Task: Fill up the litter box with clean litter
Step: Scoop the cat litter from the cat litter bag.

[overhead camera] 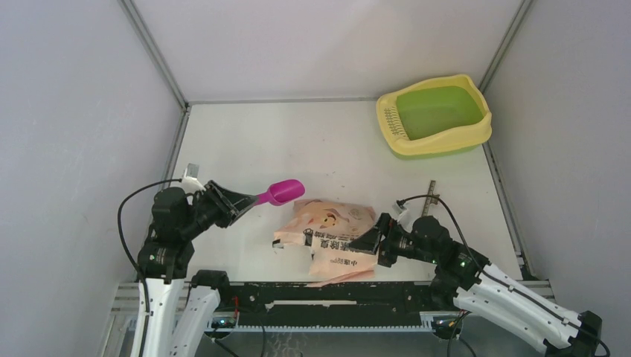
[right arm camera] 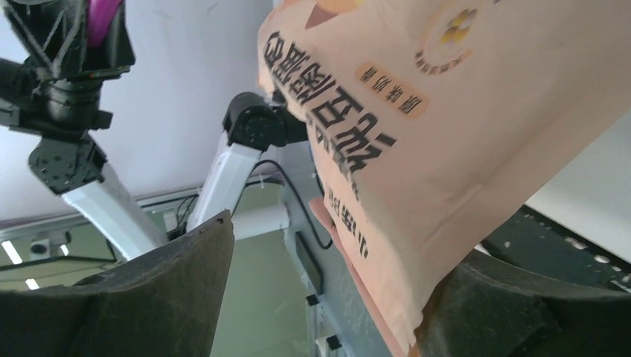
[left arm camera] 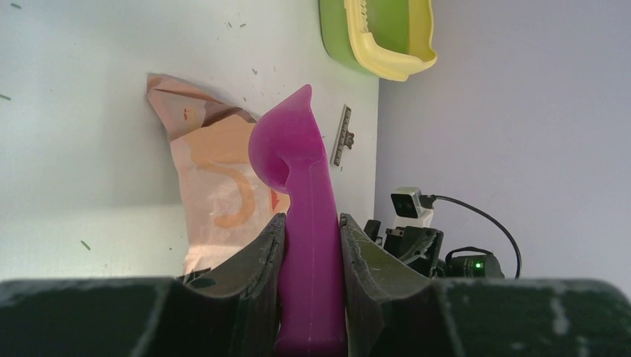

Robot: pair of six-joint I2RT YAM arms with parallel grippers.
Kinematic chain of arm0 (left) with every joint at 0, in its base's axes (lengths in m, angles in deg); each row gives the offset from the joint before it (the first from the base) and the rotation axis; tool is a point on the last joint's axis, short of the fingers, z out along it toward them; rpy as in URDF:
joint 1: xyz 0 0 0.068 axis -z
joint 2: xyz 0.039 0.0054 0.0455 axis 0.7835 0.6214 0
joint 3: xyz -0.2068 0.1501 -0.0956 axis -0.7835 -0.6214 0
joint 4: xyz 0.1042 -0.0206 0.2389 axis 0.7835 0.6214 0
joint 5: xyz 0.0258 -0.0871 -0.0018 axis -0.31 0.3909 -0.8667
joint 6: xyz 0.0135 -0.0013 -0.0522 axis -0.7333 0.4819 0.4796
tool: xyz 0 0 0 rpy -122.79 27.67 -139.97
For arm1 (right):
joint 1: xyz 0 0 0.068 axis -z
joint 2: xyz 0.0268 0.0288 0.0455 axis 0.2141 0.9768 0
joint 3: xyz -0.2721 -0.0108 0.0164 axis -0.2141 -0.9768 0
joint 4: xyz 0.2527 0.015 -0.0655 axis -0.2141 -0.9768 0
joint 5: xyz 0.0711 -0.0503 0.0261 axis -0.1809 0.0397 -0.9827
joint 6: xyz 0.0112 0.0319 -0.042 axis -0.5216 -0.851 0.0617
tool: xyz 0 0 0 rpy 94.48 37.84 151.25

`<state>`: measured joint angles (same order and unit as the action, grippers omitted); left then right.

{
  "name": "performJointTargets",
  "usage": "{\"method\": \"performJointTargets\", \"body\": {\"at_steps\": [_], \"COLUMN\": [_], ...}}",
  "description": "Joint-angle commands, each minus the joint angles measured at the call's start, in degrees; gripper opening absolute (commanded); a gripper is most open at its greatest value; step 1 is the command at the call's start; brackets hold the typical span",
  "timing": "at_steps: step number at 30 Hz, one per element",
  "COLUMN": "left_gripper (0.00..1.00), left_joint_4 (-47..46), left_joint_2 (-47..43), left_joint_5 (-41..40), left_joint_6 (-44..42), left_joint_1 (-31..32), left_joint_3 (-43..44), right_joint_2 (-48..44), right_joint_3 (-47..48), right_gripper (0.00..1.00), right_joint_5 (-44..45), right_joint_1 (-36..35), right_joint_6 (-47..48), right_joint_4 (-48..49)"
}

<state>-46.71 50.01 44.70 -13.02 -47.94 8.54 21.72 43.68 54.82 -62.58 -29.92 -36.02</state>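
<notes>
The litter box (overhead camera: 446,141), pale yellow with a lime-green basin, stands at the table's far right corner; its basin looks bare. It also shows in the left wrist view as the litter box (left arm camera: 387,56). My left gripper (overhead camera: 242,202) (left arm camera: 311,217) is shut on the handle of a magenta scoop (overhead camera: 281,192) (left arm camera: 298,171), held above the table left of the peach-pink bag (overhead camera: 331,234) (left arm camera: 216,186). My right gripper (overhead camera: 379,239) (right arm camera: 327,253) is open at the bag's right edge; the bag (right arm camera: 446,134) rests against one finger. Litter shows only as scattered dark specks (left arm camera: 85,244).
A small dark striped strip (overhead camera: 430,195) (left arm camera: 342,135) lies on the table right of the bag. Grey walls close in the left, back and right sides. A black rail (overhead camera: 335,294) runs along the near edge.
</notes>
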Motion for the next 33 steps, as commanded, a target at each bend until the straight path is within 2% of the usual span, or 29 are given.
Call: {"method": "performJointTargets", "body": {"at_steps": [1,4,6,10,13,19,22,28,33], "left_gripper": [0.00,0.00,0.00,0.00,0.00,0.00,0.00,0.00,0.00], "left_joint_4": [-3.82,-4.11,-4.27,-3.66,-2.31,-1.11,-2.19,-3.26,-2.94], "left_joint_2": [-0.67,-0.80,-0.83,-1.36,-1.74,-0.12,2.23,8.44,12.66], "left_joint_5": [1.55,1.65,1.68,1.57,0.45,-1.06,-1.26,-2.44,-3.11], "left_joint_6": [0.24,0.59,0.81,0.78,0.12,0.26,0.32,-0.98,-1.92], "left_joint_1": [0.23,0.26,0.23,0.23,0.24,0.23,0.27,0.27,0.23], "left_joint_3": [1.56,1.57,1.70,2.74,4.97,12.29,16.02,25.12,32.81], "right_joint_2": [1.18,5.82,8.63,11.88,13.63,19.57,27.47,45.84,54.16], "right_joint_3": [4.96,6.81,7.13,7.37,8.42,18.20,24.94,44.39,54.62], "right_gripper": [0.84,0.81,0.70,0.27,0.00,0.00,0.00,0.00,0.00], "right_joint_5": [-4.52,-6.92,-8.69,-10.96,-14.61,-26.47,-32.49,-39.72,-42.05], "right_joint_1": [-0.14,-0.15,-0.17,0.74,5.04,22.36,29.24,35.54,37.10], "right_joint_6": [-2.41,-2.32,-2.94,-4.40,-5.48,-0.09,1.37,5.73,3.51], "right_joint_4": [2.33,2.69,4.42,7.78,9.28,4.91,6.23,9.18,16.10]}}
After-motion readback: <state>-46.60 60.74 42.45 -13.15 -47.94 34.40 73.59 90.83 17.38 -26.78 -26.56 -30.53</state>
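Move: The cat litter bag's middle lies about 9 cm ahead of my right hand, 9 cm to its left and 8 cm below, with its near right edge already between my open fingers. From my right hand, the purple scoop's head is some 17 cm ahead, 20 cm left and 5 cm higher; the metal strip about 27 cm ahead, 20 cm right, 14 cm down; the litter box some 48 cm ahead, 26 cm right, 8 cm down. From my left hand, the bag is roughly level fore and aft, 19 cm right, 19 cm below. I ease my right hand about 2 cm left and shut its fingers on the bag's near right edge, then haul that edge forward some 20 cm and up about 15 cm, going faster once the grip is closed. Meanwhile my left hand, still holding the scoop, lifts some 14 cm, tipping it upward about 15 degrees and clear of the bag. ##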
